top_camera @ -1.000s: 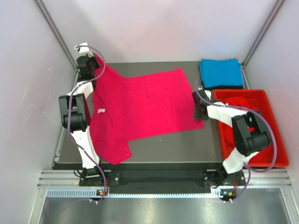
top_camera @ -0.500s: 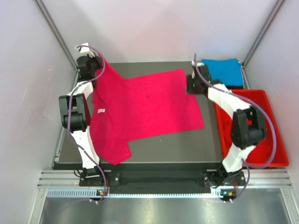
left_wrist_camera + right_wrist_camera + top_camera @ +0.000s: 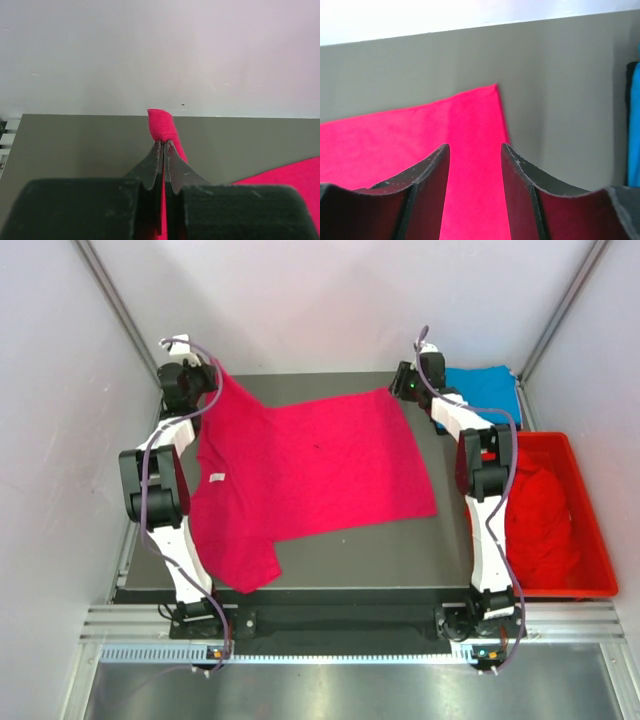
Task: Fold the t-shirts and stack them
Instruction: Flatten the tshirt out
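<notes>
A pink-magenta t-shirt (image 3: 310, 465) lies spread across the dark table, collar end to the left. My left gripper (image 3: 203, 377) is at the far left and shut on a corner of it; in the left wrist view the pinched fabric (image 3: 161, 125) bulges beyond the closed tips of the left gripper (image 3: 164, 143). My right gripper (image 3: 405, 388) hovers open over the shirt's far right corner. In the right wrist view the pink cloth (image 3: 395, 135) shows between and below the spread fingers of the right gripper (image 3: 474, 147). A folded sky-blue t-shirt (image 3: 488, 392) lies at the far right.
A rigid red crate (image 3: 592, 540) stands on the right of the table with red t-shirts (image 3: 535, 520) heaped inside. White walls close in the back and both sides. The blue tee's edge (image 3: 635, 125) shows just right of the right gripper.
The right arm swung from the shirt's right edge by the crate up to its far right corner, and its jaws opened wider. The left gripper kept its hold.
</notes>
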Robot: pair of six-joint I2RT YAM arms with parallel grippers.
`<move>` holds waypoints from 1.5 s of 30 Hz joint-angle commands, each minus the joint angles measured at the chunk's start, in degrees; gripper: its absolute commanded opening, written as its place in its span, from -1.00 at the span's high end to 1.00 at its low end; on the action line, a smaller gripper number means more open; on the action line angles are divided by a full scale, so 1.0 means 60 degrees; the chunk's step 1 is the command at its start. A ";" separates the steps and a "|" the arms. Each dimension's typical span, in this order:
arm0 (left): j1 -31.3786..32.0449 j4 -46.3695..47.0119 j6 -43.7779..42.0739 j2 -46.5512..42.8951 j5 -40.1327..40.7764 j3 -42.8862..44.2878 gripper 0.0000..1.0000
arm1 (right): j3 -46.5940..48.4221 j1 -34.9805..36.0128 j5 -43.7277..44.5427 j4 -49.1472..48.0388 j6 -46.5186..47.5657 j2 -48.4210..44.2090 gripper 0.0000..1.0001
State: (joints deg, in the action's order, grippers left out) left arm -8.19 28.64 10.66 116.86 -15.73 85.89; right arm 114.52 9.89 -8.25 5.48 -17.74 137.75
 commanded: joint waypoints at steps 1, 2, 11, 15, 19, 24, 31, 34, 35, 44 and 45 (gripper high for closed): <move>-0.0115 0.0485 -0.0150 -0.0551 -0.0455 -0.0076 1.00 | 0.0732 -0.0066 -0.0106 -0.2241 -0.0617 0.0607 0.10; -0.0101 0.0499 -0.0135 -0.0522 -0.0499 -0.0076 1.00 | 0.0878 -0.0066 -0.0017 -0.2362 -0.0662 0.0799 0.10; -0.0101 0.0821 -0.0106 -0.0419 -0.0616 -0.0164 1.00 | 0.2944 -0.0095 0.0362 -0.2656 -0.1877 0.2617 0.14; -0.0101 0.0895 0.0025 -0.0404 -0.0675 -0.0179 1.00 | 0.3267 -0.0081 0.1008 -0.1487 -0.2126 0.2691 0.20; -0.0101 0.1085 0.0245 -0.0419 -0.0792 -0.0266 1.00 | 0.3164 -0.0125 0.1097 -0.1294 -0.3061 0.2763 0.19; -0.0086 0.1393 0.0523 -0.0492 -0.0836 -0.0574 1.00 | 0.3618 -0.0066 0.1053 -0.0942 -0.3825 0.3203 0.22; -0.0115 0.1583 0.0670 -0.0550 -0.0836 -0.0735 1.00 | 0.3633 0.0036 0.1316 -0.0356 -0.3943 0.3174 0.34; -0.0101 0.1584 0.0685 -0.0565 -0.0821 -0.0735 1.00 | 0.3604 0.0036 0.1317 -0.0283 -0.3827 0.3115 0.44; -0.0115 0.1598 0.0685 -0.0580 -0.0821 -0.0735 1.00 | 0.3604 0.0036 0.1317 -0.0283 -0.3797 0.3086 0.48; -0.0115 0.1291 0.0392 -0.0712 -0.0763 -0.0750 1.00 | 0.3428 -0.0037 0.1229 -0.0839 -0.3533 0.2998 1.00; -0.0130 0.1262 0.0363 -0.0741 -0.0763 -0.0750 1.00 | 0.3428 -0.0066 0.1229 -0.0839 -0.3562 0.2998 1.00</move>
State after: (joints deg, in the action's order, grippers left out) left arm -8.60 33.36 13.80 116.73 -19.68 81.84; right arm 133.67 9.67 -1.26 2.11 -39.66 156.48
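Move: The t-shirt's far right corner lies about 7 cm ahead of the open right hand, level sideways and some 6 cm below. The blue stack's middle is roughly 26 cm right of that corner and 2 cm nearer; the red bin's is about 33 cm to the hand's right and 29 cm back, also low. From the left hand, still gripping the raised far left corner, the right corner is some 48 cm right, 8 cm ahead and 17 cm below. Right hand reaches 6 cm forward, sinks 5 cm and pinches the t-shirt's far right corner; left keeps hold. ##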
